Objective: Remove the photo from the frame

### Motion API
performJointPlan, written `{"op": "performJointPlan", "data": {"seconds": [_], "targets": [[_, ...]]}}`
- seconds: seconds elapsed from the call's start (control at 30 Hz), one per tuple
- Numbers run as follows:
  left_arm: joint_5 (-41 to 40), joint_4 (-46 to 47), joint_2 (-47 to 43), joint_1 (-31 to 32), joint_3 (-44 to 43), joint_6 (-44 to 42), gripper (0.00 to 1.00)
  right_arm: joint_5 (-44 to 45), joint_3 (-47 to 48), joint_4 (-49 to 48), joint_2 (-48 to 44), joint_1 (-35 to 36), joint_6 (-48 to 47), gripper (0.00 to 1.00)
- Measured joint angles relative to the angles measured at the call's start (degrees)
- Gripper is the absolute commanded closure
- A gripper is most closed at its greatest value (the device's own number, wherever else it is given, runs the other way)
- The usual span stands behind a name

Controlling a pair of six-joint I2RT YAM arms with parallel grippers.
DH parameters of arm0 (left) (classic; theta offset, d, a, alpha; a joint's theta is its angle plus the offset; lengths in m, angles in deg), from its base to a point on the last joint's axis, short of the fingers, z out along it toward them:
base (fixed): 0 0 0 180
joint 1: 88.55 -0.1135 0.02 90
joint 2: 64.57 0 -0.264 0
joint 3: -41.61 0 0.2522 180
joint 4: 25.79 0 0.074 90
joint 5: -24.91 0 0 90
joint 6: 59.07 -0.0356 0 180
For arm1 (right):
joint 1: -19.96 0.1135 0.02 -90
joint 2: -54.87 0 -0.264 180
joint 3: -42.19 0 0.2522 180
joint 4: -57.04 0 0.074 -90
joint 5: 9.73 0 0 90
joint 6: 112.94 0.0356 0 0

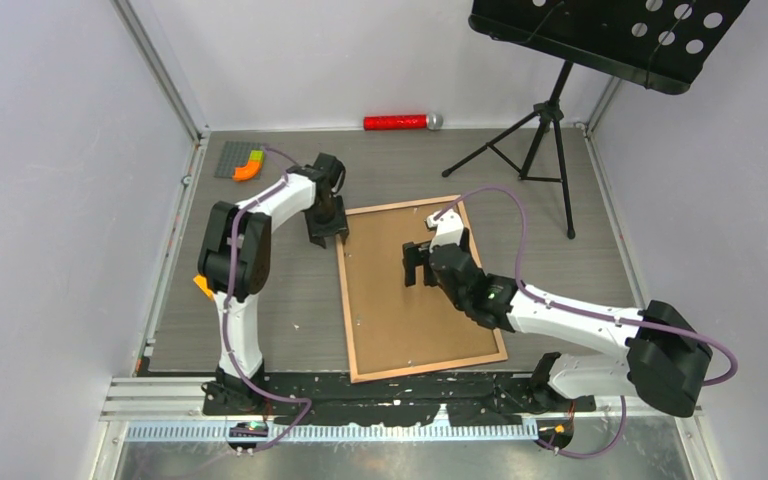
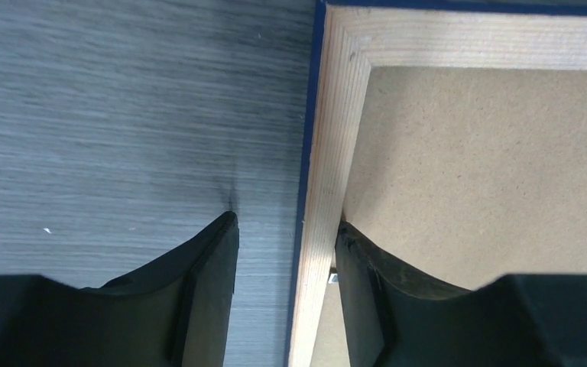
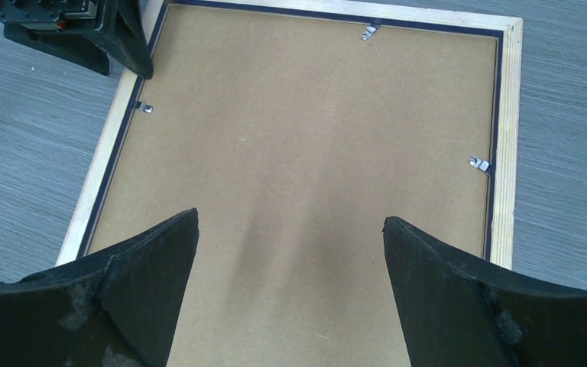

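Observation:
The frame (image 1: 344,290) lies face down on the table, showing pale wood rails with a dark blue outer edge (image 2: 329,153) and a brown backing board (image 1: 410,310) held by small metal clips (image 3: 144,107). The photo is hidden beneath the board. My left gripper (image 1: 328,237) straddles the left rail near the far left corner (image 2: 287,223). Its inner finger (image 2: 367,267) touches the rail, while the outer finger (image 2: 206,260) stands apart from it. My right gripper (image 1: 417,265) hovers wide open over the middle of the board (image 3: 290,218), holding nothing.
A black music stand (image 1: 550,130) stands at the back right. A red cylinder (image 1: 400,122) lies against the back wall. A grey baseplate with orange and green bricks (image 1: 243,160) sits at the back left. White walls close in both sides.

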State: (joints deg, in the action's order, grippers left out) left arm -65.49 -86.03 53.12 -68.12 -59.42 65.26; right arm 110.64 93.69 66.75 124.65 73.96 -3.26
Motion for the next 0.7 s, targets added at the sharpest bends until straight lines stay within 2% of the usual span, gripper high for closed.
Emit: {"op": "performJointPlan", "data": {"seconds": [0.07,0.13,0.27,0.43,0.7], "targets": [[-0.2,0.2,-0.5,0.5,0.8,1.0,0.66,0.0,-0.6,-0.5,0.0,0.0,0.0,0.04],[-0.2,1.0,-1.6,1.1,2.3,2.3,0.85,0.0,-1.1,-0.8,0.0,0.0,0.0,0.04],[0.2,4.1,-4.9,2.5,7.3,4.6,0.99,-0.6,-1.3,-1.4,0.1,0.0,-0.9,0.04],[1.9,10.3,-12.4,2.8,18.5,8.7,1.00,-5.8,-1.3,-4.5,3.1,-0.1,-8.4,0.04],[-2.3,26.7,-25.9,2.8,37.8,19.1,1.00,-24.3,2.9,-8.7,12.6,-0.5,-24.2,0.04]]}}
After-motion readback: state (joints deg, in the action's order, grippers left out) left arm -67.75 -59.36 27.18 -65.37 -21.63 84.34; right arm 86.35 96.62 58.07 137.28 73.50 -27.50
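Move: The frame, face down, has its left bar almost in the left hand's open fingers, about 2 cm to the right and 1 cm lower. The frame's far-left corner is some 7 cm ahead and 3 cm right of that hand; the middle of the backing board lies about 11 cm back and 20 cm right. From the right hand, the left bar's grip spot is some 25 cm left, 7 cm ahead and 12 cm lower; the board's middle is about 6 cm left, 4 cm back and equally low. The left hand shuts its half-open fingers, pinching the frame's left bar near the far-left corner, and draws back about 6.5 cm at the same height, drifting slightly right and then left again while it turns counter-clockwise and tilts its fingertips back towards the base. The right hand at first nearly waits above the backing board, then swings about 7 cm left towards the left bar and sinks some 4 cm, turning roughly 30 degrees counter-clockwise with its fingers wide open. ##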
